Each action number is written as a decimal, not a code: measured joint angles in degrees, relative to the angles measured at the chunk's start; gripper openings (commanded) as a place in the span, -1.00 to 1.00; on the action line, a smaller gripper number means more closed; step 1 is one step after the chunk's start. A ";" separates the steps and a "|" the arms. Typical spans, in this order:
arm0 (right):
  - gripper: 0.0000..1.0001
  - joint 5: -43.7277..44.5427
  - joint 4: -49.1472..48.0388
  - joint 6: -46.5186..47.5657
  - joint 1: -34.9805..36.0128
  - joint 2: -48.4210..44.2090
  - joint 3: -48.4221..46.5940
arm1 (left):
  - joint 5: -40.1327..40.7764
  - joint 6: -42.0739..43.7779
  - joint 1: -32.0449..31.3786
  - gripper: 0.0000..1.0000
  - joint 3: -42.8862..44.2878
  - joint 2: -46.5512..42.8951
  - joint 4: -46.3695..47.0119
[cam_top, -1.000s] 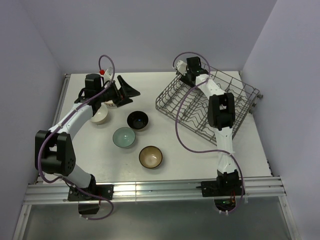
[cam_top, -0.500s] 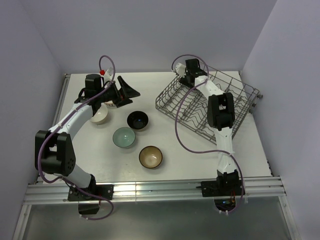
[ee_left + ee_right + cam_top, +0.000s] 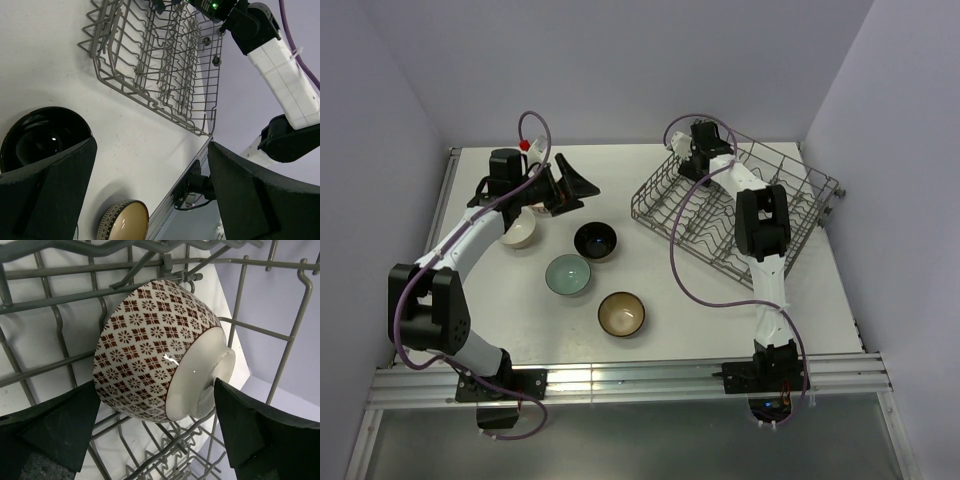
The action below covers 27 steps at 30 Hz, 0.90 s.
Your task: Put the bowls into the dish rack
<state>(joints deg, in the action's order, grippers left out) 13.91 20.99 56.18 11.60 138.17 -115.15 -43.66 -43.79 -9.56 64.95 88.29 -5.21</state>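
The red-white lattice bowl (image 3: 150, 355) lies on its side among the tines at the far left corner of the grey wire dish rack (image 3: 790, 215). My right gripper (image 3: 156, 386) stands open around it, one finger on each side. In the top view the right gripper (image 3: 698, 160) hides that bowl. On the table sit the cream bowl (image 3: 520, 230), the black bowl (image 3: 595, 240), the teal bowl (image 3: 567, 274) and the brown bowl (image 3: 621, 314). My left gripper (image 3: 580, 192) hovers open and empty above the table, just beyond the cream and black bowls.
The rack (image 3: 160, 65) stands at an angle on the right half of the table, close to the right wall. The right arm (image 3: 760, 230) reaches over the rack's middle. A metal rail (image 3: 620, 378) runs along the near edge.
My right gripper's jaws have spread wide and let go of the lattice bowl, which now rests in the rack. The left arm has hardly moved.
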 measured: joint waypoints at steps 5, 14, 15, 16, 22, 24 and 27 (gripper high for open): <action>1.00 -0.31 0.11 -0.28 0.00 -1.70 1.44 | -0.02 0.76 0.00 0.98 0.00 -1.57 -0.11; 1.00 -2.80 0.85 -1.49 0.00 -6.93 1.88 | 1.25 3.56 0.00 0.99 0.00 -3.10 -2.97; 1.00 -3.17 0.98 -1.51 0.00 -7.58 1.92 | 1.51 3.98 0.00 0.99 0.00 -3.37 -3.52; 1.00 -3.50 1.09 -1.53 0.00 -8.09 1.92 | 1.66 4.37 0.00 0.99 0.00 -3.65 -4.07; 1.00 -5.51 3.17 -3.08 0.04 -11.02 2.34 | 3.30 7.93 0.00 0.92 0.02 -6.21 -7.52; 1.00 -6.69 4.55 -4.48 0.04 -12.17 2.36 | 3.91 10.16 0.02 0.90 0.07 -7.41 -8.98; 1.00 -9.29 6.91 -7.87 0.04 -15.32 2.80 | 4.63 16.28 0.37 0.88 0.63 -9.53 -13.64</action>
<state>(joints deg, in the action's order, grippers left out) 4.62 27.90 48.31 11.64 122.85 -112.36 -39.03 -27.51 -9.19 65.58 78.76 -18.85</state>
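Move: The patterned bowl stands tilted in the rack just beyond the open right fingers, about 3 cm ahead, 2 cm right and 3 cm below. The dish rack's middle is about 9 cm back and 11 cm right of this hand; the black bowl is roughly 17 cm back and 31 cm left. From the left hand the patterned bowl lies about 11 cm ahead, 35 cm right and 15 cm lower. Already open, the right hand rises about 11 cm away from the patterned bowl, then also back; left backs slightly. ##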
